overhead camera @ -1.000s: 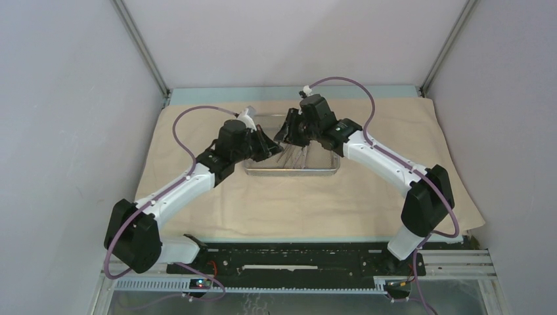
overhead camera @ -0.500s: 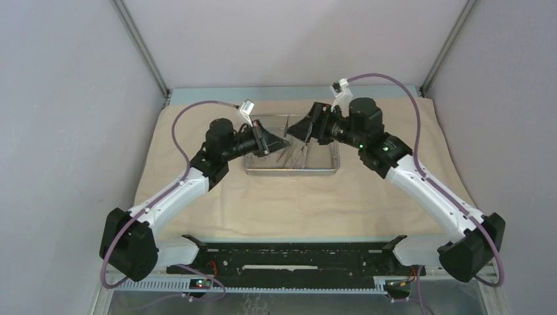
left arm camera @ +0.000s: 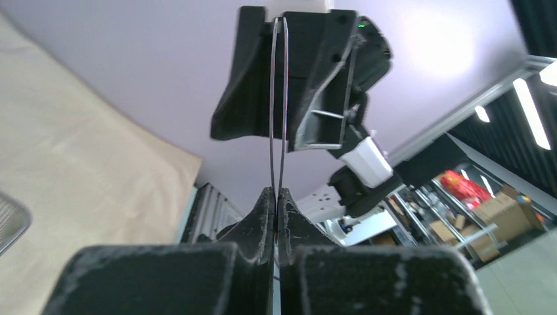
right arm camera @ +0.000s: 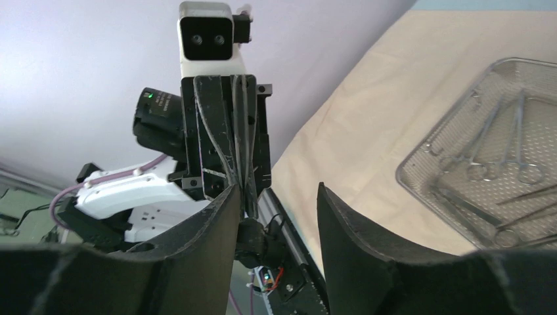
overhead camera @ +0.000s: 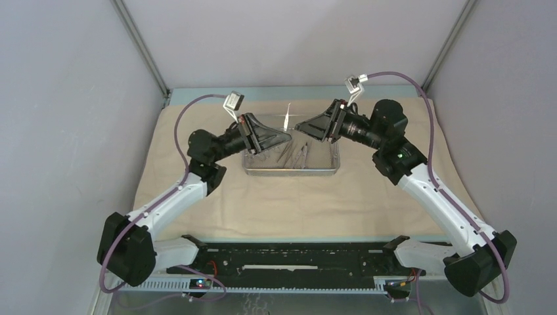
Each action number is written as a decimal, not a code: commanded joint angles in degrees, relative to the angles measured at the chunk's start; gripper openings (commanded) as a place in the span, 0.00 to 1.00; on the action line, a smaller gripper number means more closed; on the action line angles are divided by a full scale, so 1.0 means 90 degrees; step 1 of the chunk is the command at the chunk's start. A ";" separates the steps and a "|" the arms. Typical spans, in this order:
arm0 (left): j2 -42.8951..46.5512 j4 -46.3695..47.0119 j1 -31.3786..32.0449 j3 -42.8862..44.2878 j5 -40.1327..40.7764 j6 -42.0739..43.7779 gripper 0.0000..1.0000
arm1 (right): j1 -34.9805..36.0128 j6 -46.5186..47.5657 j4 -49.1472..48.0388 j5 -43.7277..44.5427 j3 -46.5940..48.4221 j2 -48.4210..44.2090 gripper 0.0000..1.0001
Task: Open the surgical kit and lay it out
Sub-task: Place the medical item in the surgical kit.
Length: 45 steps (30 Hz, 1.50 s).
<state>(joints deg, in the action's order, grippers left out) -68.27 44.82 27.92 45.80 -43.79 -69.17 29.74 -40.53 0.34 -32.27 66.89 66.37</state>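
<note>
The steel mesh tray (overhead camera: 292,172) sits on the beige cloth wrap (overhead camera: 295,203), spread flat. Ring-handled clamps (right arm camera: 499,151) and other slim tools lie inside it. My left gripper (overhead camera: 287,135) hovers above the tray's left part, shut on a pair of slim tweezers (overhead camera: 288,119) that stick up and away from its tips. In the left wrist view the tweezers (left arm camera: 278,118) rise from the closed jaw tips as two thin blades. My right gripper (overhead camera: 297,126) faces the left one across the tray, jaws open. The tweezers (right arm camera: 244,131) show just beside its left finger (right arm camera: 223,223).
The cloth (right arm camera: 368,105) covers most of the table but stops short of the back wall. The enclosure's side walls stand close on both sides. The black rail (overhead camera: 295,259) with the arm bases runs along the near edge.
Both grippers rose from the tray. The left one lifted the tweezers out and turned level. The right arm swung out to the right and its jaws opened.
</note>
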 commanded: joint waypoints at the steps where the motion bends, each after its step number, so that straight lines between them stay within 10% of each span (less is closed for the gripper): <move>1: -0.0232 0.2228 -0.0026 -0.0186 -0.0344 -0.1474 0.00 | 0.0142 -0.0272 -0.0625 -0.0179 0.0005 -0.0211 0.53; 45: -0.0562 0.2133 0.0159 -0.0071 -0.0330 -0.1360 0.00 | 0.0749 -0.0828 -0.1398 -0.0092 0.0016 0.0301 0.16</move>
<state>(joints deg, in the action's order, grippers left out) -73.49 64.95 28.88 44.66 -45.63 -83.57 36.03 -47.90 -10.13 -33.28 66.89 69.14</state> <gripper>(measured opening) 0.011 0.202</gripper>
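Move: The medical item, a slim pair of tweezers, stands in the left hand's shut fingers, its middle about 4 cm above that hand and 1 cm ahead. From the half-open right hand it lies roughly 4 cm left, level fore and aft, and 3 cm up. The instrument tray is well below, some 9 cm ahead and 30 cm down from the right hand, about 3 cm to its left. Right reaches about 4 cm left, back and up, closing around the medical item the rising left hand still grips. ##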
